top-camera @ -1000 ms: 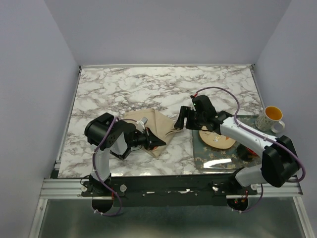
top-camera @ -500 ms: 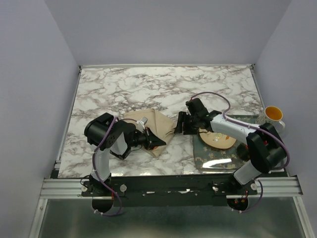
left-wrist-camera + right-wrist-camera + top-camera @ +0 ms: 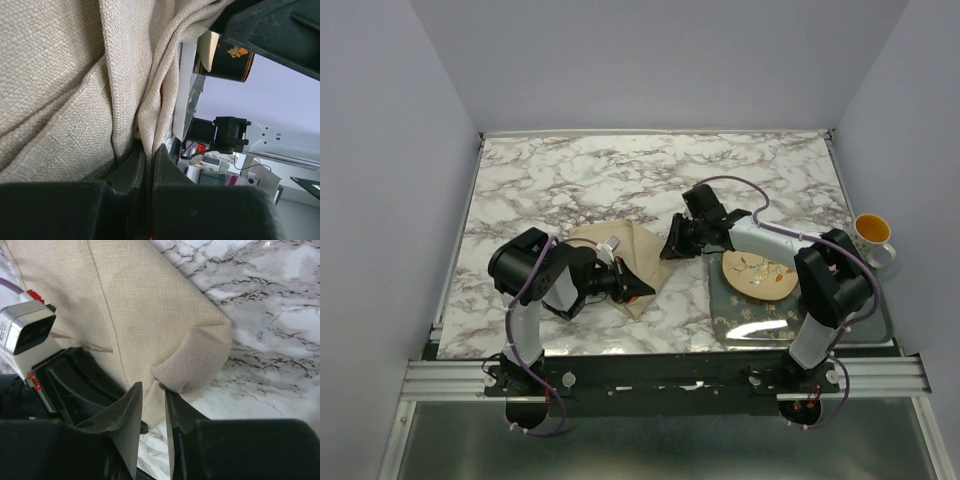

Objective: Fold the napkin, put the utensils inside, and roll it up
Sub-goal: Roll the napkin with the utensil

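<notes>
The tan napkin point(image 3: 635, 250) lies bunched on the marble table between both arms. My left gripper point(image 3: 632, 287) is at its near edge, shut on a fold of the napkin point(image 3: 60, 75), with cloth pinched between the jaws of the left gripper point(image 3: 147, 150). My right gripper point(image 3: 670, 250) has reached the napkin's right corner. In the right wrist view, the right gripper point(image 3: 152, 387) has its jaws open by a narrow gap. The curled corner of the napkin point(image 3: 195, 365) rests against one fingertip point(image 3: 169, 392). The utensils are hidden.
A round patterned plate point(image 3: 757, 275) sits on a green placemat point(image 3: 760, 318) at the right front. A mug point(image 3: 871, 233) stands beyond it near the right edge. The left arm's camera housing point(image 3: 27, 325) lies close to the right gripper.
The right arm has swung left from the plate to the napkin's right corner, and its jaws have narrowed. The left gripper has kept its hold on the cloth.
</notes>
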Action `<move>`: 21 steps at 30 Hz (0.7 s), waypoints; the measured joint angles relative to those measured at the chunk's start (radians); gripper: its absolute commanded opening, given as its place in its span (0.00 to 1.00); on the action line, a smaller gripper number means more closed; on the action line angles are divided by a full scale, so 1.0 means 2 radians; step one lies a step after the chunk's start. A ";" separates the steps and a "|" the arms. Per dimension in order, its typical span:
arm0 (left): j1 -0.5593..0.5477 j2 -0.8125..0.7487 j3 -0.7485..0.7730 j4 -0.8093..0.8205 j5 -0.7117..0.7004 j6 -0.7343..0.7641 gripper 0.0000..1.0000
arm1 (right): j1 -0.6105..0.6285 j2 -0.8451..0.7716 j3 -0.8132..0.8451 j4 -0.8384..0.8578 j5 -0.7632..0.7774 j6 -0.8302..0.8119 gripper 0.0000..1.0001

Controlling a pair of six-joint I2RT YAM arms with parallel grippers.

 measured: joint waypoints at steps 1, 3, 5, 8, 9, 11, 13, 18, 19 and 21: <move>0.000 0.000 0.000 0.000 0.000 0.000 0.00 | 0.000 0.005 0.002 0.000 0.000 0.004 0.32; 0.000 0.000 0.000 0.001 0.000 0.000 0.00 | 0.000 0.021 0.007 0.002 0.000 0.010 0.32; 0.000 0.002 0.000 0.005 0.000 -0.001 0.00 | -0.001 0.043 0.015 0.003 -0.002 0.018 0.32; 0.000 0.012 -0.002 0.023 0.000 -0.003 0.00 | -0.002 0.065 0.022 0.006 -0.003 0.022 0.32; 0.000 0.014 -0.002 0.027 0.000 -0.004 0.00 | -0.003 0.065 0.021 0.006 -0.002 0.021 0.32; 0.000 0.017 -0.003 0.034 0.000 -0.004 0.00 | -0.004 0.061 0.022 0.005 0.001 0.015 0.35; 0.000 0.018 -0.003 0.035 0.000 -0.004 0.00 | -0.004 0.057 0.022 -0.001 0.006 0.002 0.41; 0.000 0.018 -0.003 0.035 0.000 -0.004 0.00 | -0.004 0.010 0.027 -0.043 0.014 -0.040 0.56; 0.000 0.018 -0.003 0.035 0.000 -0.004 0.00 | -0.004 -0.010 0.027 -0.050 0.014 -0.044 0.59; 0.000 0.018 -0.003 0.035 0.000 -0.005 0.00 | -0.003 -0.038 0.024 -0.054 0.012 -0.046 0.59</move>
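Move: The napkin's loose corner flap lies just in front of my right fingertips, about 1 cm ahead, 2 cm to their right and 3 cm below. My left fingertips, on the napkin, are some 8 cm back, 2 cm left and 3 cm lower than the right ones. The plate lies roughly 21 cm to the right, 2 cm back and 5 cm below. From my left hand, the flap is about 9 cm ahead, 4 cm to the right and level. I dip my right hand about 3.5 cm, edging slightly forward, down towards the napkin by the corner flap, then lift it some 6.5 cm straight off again, drifting a little right and back while its fingers spread from a third to just over half open. My left hand stays put and keeps the napkin pinched. ##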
